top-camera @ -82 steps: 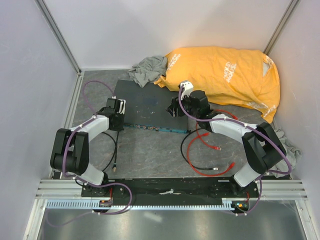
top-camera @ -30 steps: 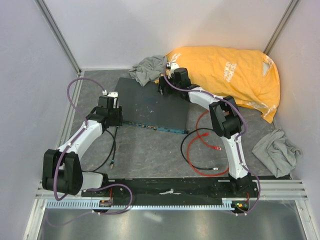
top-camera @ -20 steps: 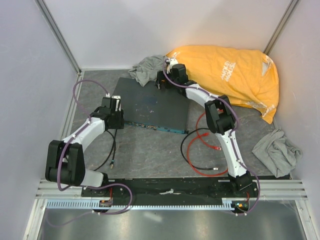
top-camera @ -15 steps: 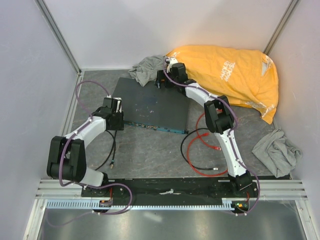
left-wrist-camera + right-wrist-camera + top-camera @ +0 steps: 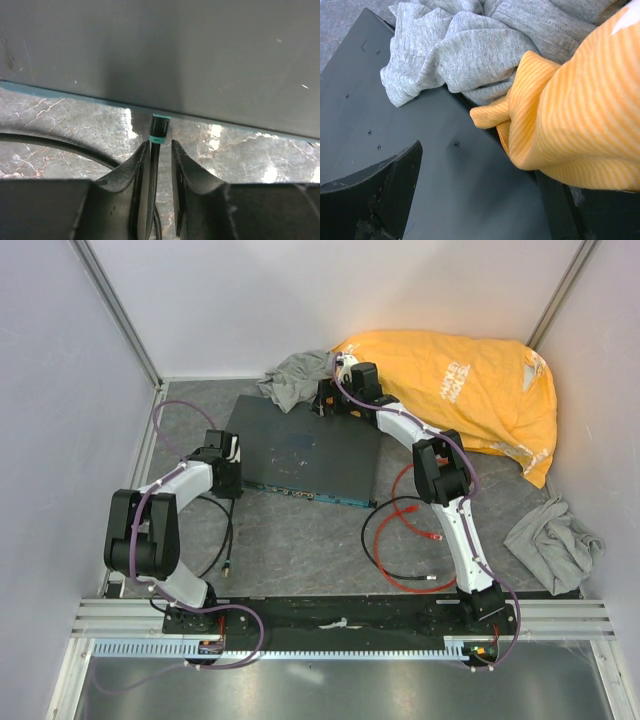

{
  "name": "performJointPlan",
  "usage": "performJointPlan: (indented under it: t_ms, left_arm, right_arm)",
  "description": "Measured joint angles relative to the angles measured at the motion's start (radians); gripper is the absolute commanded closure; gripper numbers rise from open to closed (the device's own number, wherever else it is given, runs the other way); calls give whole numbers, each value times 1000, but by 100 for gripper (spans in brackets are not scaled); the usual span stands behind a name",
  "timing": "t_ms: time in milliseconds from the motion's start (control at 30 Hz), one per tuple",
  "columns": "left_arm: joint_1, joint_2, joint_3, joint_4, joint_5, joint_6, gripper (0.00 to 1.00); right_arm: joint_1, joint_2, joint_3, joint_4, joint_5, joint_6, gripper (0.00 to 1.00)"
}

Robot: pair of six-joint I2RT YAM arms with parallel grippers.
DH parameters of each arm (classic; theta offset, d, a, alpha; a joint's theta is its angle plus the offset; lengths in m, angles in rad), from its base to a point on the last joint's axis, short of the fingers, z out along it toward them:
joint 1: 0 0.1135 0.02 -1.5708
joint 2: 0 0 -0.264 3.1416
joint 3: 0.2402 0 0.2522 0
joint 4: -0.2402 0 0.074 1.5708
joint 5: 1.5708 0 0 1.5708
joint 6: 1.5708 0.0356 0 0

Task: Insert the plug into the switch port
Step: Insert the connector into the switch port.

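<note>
The switch (image 5: 300, 448) is a flat dark grey box, and its ports sit along the blue-green front edge (image 5: 305, 496). The red cable (image 5: 405, 515) lies loose on the table to the right, its plug (image 5: 437, 537) free of both grippers. My left gripper (image 5: 222, 478) is at the switch's front left corner. In the left wrist view its gripper (image 5: 160, 150) stands narrowly open around a black cable with a teal tip (image 5: 160, 127). The cable rests against one finger, and the tip meets the front edge (image 5: 75, 94). My right gripper (image 5: 330, 400) is open over the switch's back corner (image 5: 470, 210).
An orange cloth (image 5: 450, 390) and a grey cloth (image 5: 298, 375) crowd the switch's back edge, and both show close up in the right wrist view (image 5: 580, 110). Another grey cloth (image 5: 555, 540) lies at the right. A black cable (image 5: 395, 570) loops beside the red one.
My left arm has kept nearly the same pose, and its gripper stays at the switch's front left corner. The right gripper has moved to the back edge.
</note>
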Motion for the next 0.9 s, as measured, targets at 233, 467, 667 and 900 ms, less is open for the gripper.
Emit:
performJointPlan:
  t_ms: [233, 467, 667, 900]
  left_arm:
    - [11, 21, 10, -4, -8, 2, 93]
    - [6, 51, 48, -50, 6, 14, 98]
    - [6, 56, 69, -72, 8, 21, 98]
    - [9, 60, 80, -82, 23, 43, 98]
  right_arm:
    - [-5, 0, 0, 0, -22, -3, 3]
    - [-8, 0, 0, -2, -45, -7, 3]
    - [-15, 3, 0, -1, -75, -13, 3]
    - [-21, 5, 0, -3, -110, -40, 3]
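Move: The plug's teal-banded body lies about 2 cm ahead of the left hand and 1 cm below, with its tip at the switch port in the near edge, some 3 cm ahead. The switch's middle is roughly 9 cm ahead and 17 cm right; the loose cable end lies about 18 cm back, 1 cm left. From the right hand, the plug is some 23 cm back, 19 cm left and 5 cm below. Left hand stays nearly in place, closes its part-open fingers to pinch the plug's rear, tipping about 5 degrees steeper. ##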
